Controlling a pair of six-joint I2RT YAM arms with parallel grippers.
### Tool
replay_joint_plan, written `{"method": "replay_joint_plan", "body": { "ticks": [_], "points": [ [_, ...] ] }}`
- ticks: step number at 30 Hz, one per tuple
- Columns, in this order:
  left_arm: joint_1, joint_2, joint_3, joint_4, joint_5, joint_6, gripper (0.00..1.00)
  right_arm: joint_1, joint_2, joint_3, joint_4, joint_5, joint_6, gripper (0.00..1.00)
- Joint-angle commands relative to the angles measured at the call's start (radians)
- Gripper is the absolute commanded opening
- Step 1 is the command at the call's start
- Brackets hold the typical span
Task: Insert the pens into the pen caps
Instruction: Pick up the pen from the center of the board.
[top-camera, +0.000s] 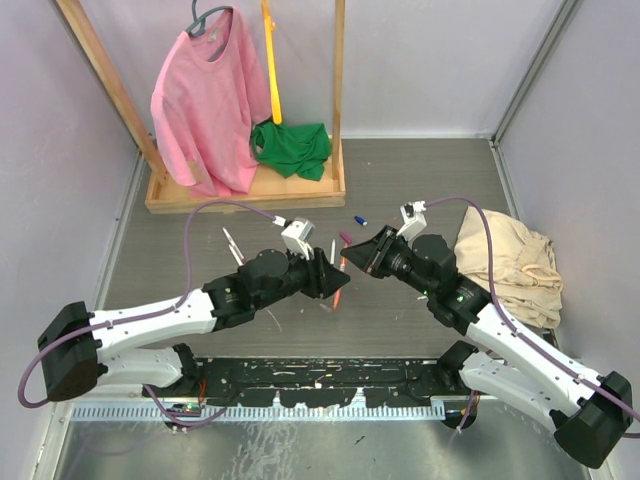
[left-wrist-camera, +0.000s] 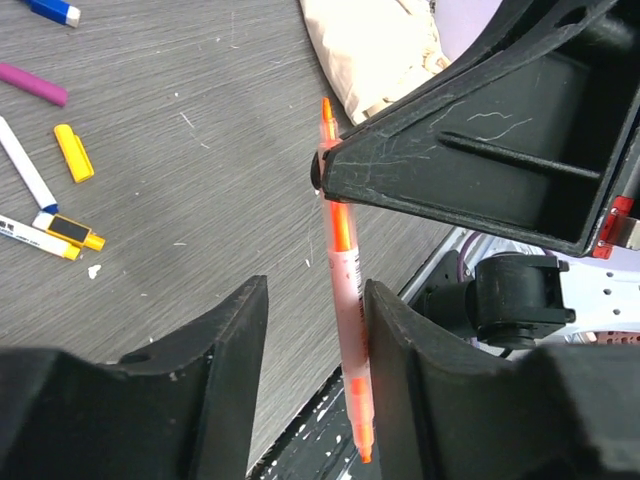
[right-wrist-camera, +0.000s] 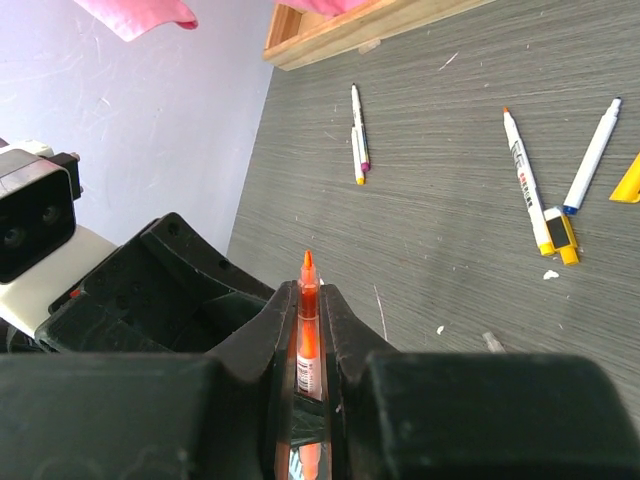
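Note:
My right gripper (right-wrist-camera: 308, 295) is shut on an orange pen (right-wrist-camera: 308, 330), whose bare orange tip pokes out past the fingertips. In the left wrist view this orange pen (left-wrist-camera: 345, 290) hangs from the right gripper (left-wrist-camera: 325, 175) and passes between my left gripper's (left-wrist-camera: 315, 300) open jaws, resting against the right-hand finger (left-wrist-camera: 400, 340). From above, both grippers meet nose to nose at mid-table, left (top-camera: 328, 275) and right (top-camera: 352, 255), with the pen (top-camera: 340, 288) between. A yellow cap (left-wrist-camera: 73, 152), a magenta cap (left-wrist-camera: 35, 85) and loose pens (left-wrist-camera: 25, 160) lie on the table.
A beige cloth (top-camera: 510, 260) lies at the right. A wooden rack (top-camera: 245, 190) with a pink shirt (top-camera: 205, 95) and green cloth (top-camera: 292, 148) stands at the back. More pens (right-wrist-camera: 357, 135) (right-wrist-camera: 525, 170) and a blue cap (top-camera: 358, 218) lie scattered.

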Motion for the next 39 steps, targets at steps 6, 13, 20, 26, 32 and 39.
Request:
{"method": "replay_joint_plan", "body": {
  "ticks": [6, 13, 20, 26, 32, 39],
  "points": [
    [-0.004, 0.011, 0.034, 0.103, 0.020, -0.002, 0.26, 0.006, 0.002, 0.010, 0.082, -0.020, -0.006, 0.01],
    [-0.004, 0.004, 0.031, 0.081, 0.006, 0.011, 0.08, 0.006, 0.027, 0.013, 0.099, -0.038, -0.024, 0.03],
    [0.032, -0.072, 0.024, -0.058, -0.038, 0.079, 0.00, 0.005, 0.032, 0.073, -0.002, 0.023, -0.126, 0.36],
    [0.161, -0.252, -0.092, -0.116, -0.021, 0.123, 0.00, 0.005, 0.045, 0.101, -0.110, 0.063, -0.258, 0.50],
    [0.221, -0.422, -0.168, -0.185, -0.094, 0.214, 0.00, 0.005, 0.133, 0.119, -0.177, 0.011, -0.442, 0.56],
    [0.224, -0.527, -0.197, -0.231, -0.164, 0.340, 0.00, 0.012, 0.283, 0.173, -0.246, -0.031, -0.604, 0.49]
  ]
}}
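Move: The orange pen, held roughly upright in the right fingers, already stands between the open left fingers, its middle only about 1 cm back and 1 cm right of the left hand and level with it. From the right hand, its middle is about 4 cm below, 2 cm back and 2 cm left. On the table some 18 cm below the left hand, the red-tipped pen lies about 14 cm ahead and 4 cm left, the yellow cap about 15 cm ahead and 2 cm right. The left fingers close on the orange pen below the right hand's grip, nearly in place, and pinch it; only then do the right fingers open to about half and let go. The left hand keeps its hold and carries the pen left, well over 10 cm, swinging slightly counter-clockwise, while the emptied right hand sinks about 8 cm towards the table, its left side rolling down some 30 degrees. ##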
